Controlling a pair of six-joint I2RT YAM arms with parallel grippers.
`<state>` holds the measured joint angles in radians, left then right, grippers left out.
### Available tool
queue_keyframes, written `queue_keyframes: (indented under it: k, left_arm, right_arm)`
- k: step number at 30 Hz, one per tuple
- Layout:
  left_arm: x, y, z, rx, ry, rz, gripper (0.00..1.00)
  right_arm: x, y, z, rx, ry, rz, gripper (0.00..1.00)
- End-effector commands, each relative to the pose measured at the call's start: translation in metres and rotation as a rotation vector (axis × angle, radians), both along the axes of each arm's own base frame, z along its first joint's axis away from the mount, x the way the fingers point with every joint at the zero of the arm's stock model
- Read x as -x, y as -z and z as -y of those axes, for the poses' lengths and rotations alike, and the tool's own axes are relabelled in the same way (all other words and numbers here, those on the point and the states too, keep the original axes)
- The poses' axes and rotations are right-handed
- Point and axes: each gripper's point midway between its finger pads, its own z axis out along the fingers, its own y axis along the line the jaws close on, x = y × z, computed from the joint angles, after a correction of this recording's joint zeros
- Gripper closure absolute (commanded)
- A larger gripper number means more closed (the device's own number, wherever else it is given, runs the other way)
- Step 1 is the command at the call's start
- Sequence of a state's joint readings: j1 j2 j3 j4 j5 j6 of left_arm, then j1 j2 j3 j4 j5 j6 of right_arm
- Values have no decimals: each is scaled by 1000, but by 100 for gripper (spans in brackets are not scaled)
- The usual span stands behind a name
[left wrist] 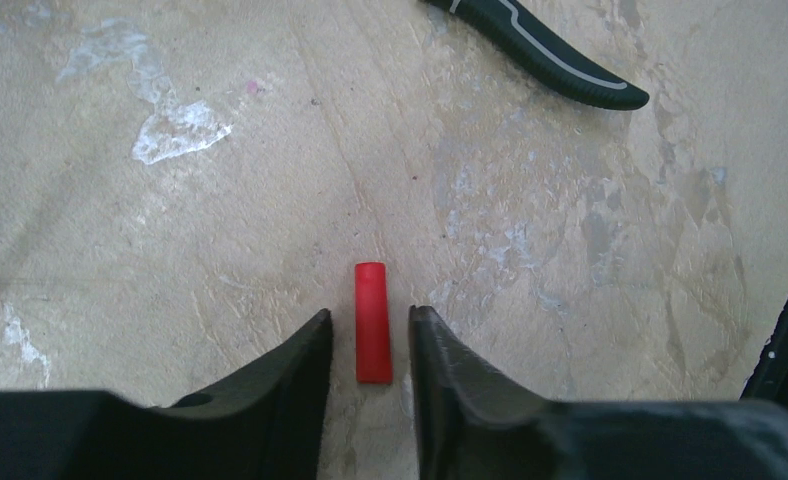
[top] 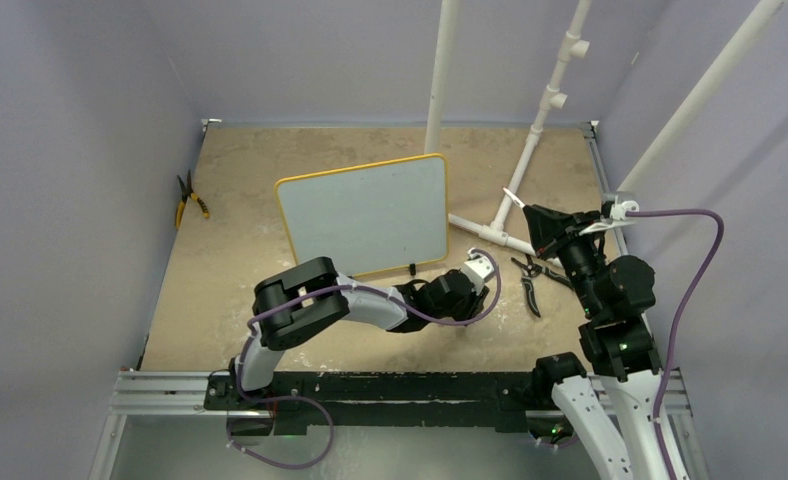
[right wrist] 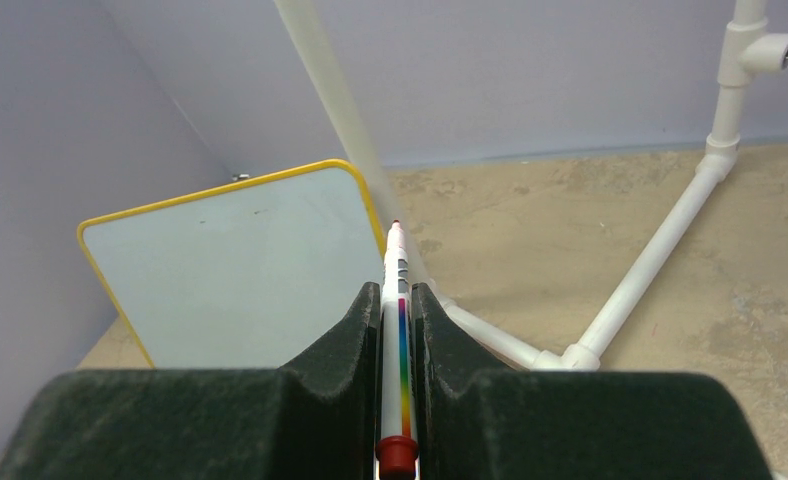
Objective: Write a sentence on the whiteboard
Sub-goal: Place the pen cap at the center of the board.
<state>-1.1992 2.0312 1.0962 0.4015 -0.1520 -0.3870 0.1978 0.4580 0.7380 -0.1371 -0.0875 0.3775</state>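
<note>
The whiteboard [top: 365,215] stands tilted near the table's middle, with a blank white face and a yellow-orange frame. It also shows in the right wrist view [right wrist: 240,270]. My right gripper [right wrist: 397,290] is shut on a white marker [right wrist: 398,270] with a rainbow stripe and a bare red tip. It is held above the table, right of the board, pointing toward its right edge; the gripper also shows in the top view [top: 548,228]. My left gripper [left wrist: 370,315] is open and low over the table, its fingers either side of a red marker cap [left wrist: 373,322] lying flat, not touching it.
Black-handled cutters [top: 532,278] lie right of the left gripper; one handle shows in the left wrist view [left wrist: 560,60]. A white PVC pipe frame [top: 500,225] stands behind and right of the board. Yellow-handled pliers [top: 188,200] lie at the far left. Walls enclose the table.
</note>
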Motion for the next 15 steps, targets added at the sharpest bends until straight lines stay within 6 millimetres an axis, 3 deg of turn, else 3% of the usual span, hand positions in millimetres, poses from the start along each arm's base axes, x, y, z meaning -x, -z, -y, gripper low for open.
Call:
queue_keyframes:
  k: [1, 4, 10, 15]
  left_arm:
    - [0, -20, 7, 51, 8, 9, 52]
    - [-4, -44, 3, 83, 10, 30, 39]
    - [-7, -100, -27, 151, 28, 50, 37]
    - [-14, -140, -69, 119, 62, 47, 37]
  right_arm:
    - [-1, -14, 2, -20, 16, 47, 100]
    - [0, -16, 3, -17, 15, 52, 100]
    - [1, -20, -4, -3, -25, 77, 100]
    - [0, -20, -11, 6, -61, 90, 100]
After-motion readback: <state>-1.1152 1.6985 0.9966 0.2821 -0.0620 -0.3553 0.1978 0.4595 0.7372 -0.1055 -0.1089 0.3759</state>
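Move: The red pen cap lies loose on the table between the left hand's half-open fingertips, about 1 cm below the hand point. From that hand the whiteboard, standing on its feet, has its middle some 22 cm left, 10 cm ahead and 9 cm up; the black-handled pruners lie 11 cm right and 5 cm ahead, and the white pipe's T-joint 16 cm ahead and 3 cm right, both near table level. From the right hand, the cap is about 7 cm left, 4 cm back and 33 cm below. The left hand opens its fingers wider, clear of the already loose cap, pauses low for a moment, then lifts away empty with quickening speed, about 10 cm up and some 4 cm to the left, towards the whiteboard's near right corner. Its fingers stay spread and still slant down to the right, the wrist rolling only about 5 degrees, while the right hand keeps its grip on the uncapped marker and practically holds its place. ##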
